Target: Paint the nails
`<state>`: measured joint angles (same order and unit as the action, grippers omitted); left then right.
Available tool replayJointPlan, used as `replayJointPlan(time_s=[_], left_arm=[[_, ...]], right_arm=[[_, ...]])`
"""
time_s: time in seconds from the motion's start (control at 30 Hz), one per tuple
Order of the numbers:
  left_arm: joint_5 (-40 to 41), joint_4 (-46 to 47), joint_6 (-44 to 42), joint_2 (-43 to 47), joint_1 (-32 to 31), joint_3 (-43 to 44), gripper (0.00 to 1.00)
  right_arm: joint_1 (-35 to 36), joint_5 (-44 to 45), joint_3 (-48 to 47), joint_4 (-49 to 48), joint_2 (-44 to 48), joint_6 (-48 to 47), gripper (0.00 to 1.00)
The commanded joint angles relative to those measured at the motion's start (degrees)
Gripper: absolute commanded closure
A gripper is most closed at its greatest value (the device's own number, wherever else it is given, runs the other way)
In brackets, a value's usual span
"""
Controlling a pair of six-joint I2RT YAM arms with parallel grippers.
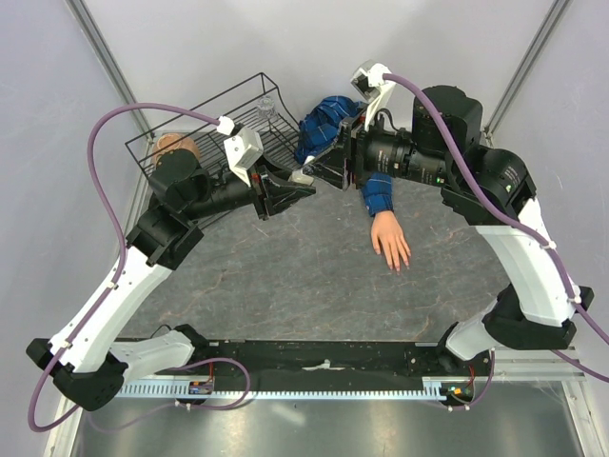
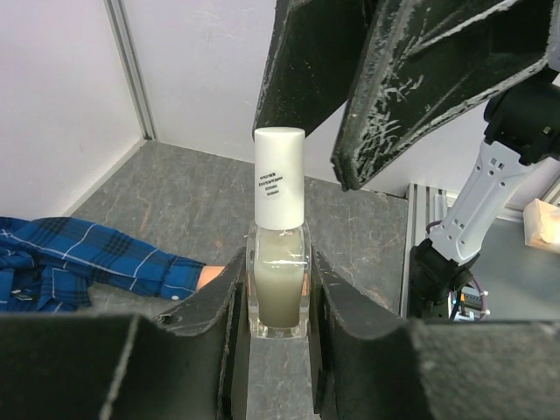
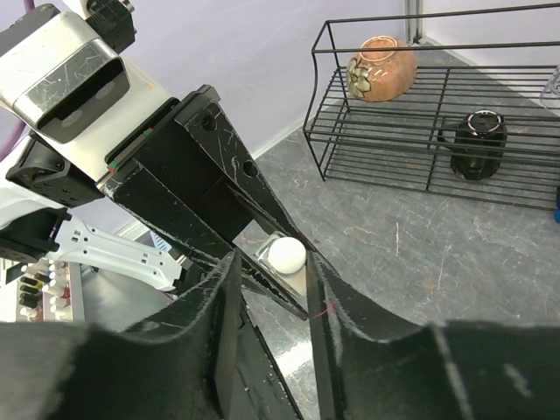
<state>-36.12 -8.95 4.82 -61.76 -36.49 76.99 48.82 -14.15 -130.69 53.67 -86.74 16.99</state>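
Note:
A small clear bottle [image 2: 280, 280] of pale polish with a tall white cap [image 2: 279, 175] is held tipped between the pads of my left gripper [image 2: 278, 289], which is shut on its glass body above the table. My right gripper [image 3: 273, 262] faces it end-on. Its fingers straddle the white cap [image 3: 286, 254], with a gap still showing on the cap's left side. In the top view both grippers meet at the bottle [image 1: 303, 177]. The mannequin hand [image 1: 390, 238] in its blue plaid sleeve [image 1: 378, 195] lies palm down to the right. Its nails [image 1: 398, 267] point toward the near edge.
A black wire rack [image 1: 190, 119] stands at the back left holding an orange pot [image 3: 381, 68], a black jar [image 3: 477, 144] and a clear glass [image 1: 266, 105]. The blue plaid shirt [image 1: 328, 119] is bunched behind the grippers. White walls enclose the table on three sides.

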Motion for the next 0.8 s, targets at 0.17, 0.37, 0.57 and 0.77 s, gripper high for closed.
replayJointPlan(time_s=[0.17,0.37,0.57,0.77], left_arm=[[-1.85,0.95,-1.39,0.59,-0.16,2.29,0.98],[-4.31,1.48,-0.16,0.76,-0.25,2.2,0.98],[-6.33,1.39,0.89,1.29,-0.16,1.76,0.98],[-6.51,1.48,1.68,1.46,-0.16,1.5,0.98]], right_arm=[[0.14,-4.39,1.31,-2.6,-0.1,-0.12,0.75],[0.14,-4.13,2.72,-2.96,0.78,-1.61,0.98],[0.14,-0.97,2.9,-3.13,2.27,-3.72,1.0],[0.22,1.67,6.93,-6.55,5.52,-4.08,1.0]])
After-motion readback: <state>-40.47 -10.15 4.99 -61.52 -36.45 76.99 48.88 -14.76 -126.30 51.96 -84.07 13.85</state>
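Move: The white cap of the nail polish bottle stands right between the right hand's half-open finger pads, about 1 cm farther left and 1 cm below the hand point; the bottle body, held by the left fingers, is roughly 2 cm left and 4 cm below. From the left hand the cap is some 3 cm up and 1 cm to the right. Counted from the right hand, the model hand lies about 8 cm ahead, 16 cm right and 49 cm below; the black mug about 28 cm ahead, 17 cm left, 45 cm below. The right hand closes its fingers from half open onto the cap of the bottle while easing down about half a centimetre, the pads coming to a stop on the cap and keeping their squeeze as the hand then drifts back and to its right by under 1 cm. The left hand keeps its pinch on the bottle body below and draws it back towards the bases by about 1.5 cm, sinking very slightly and turning a few degrees clockwise. ##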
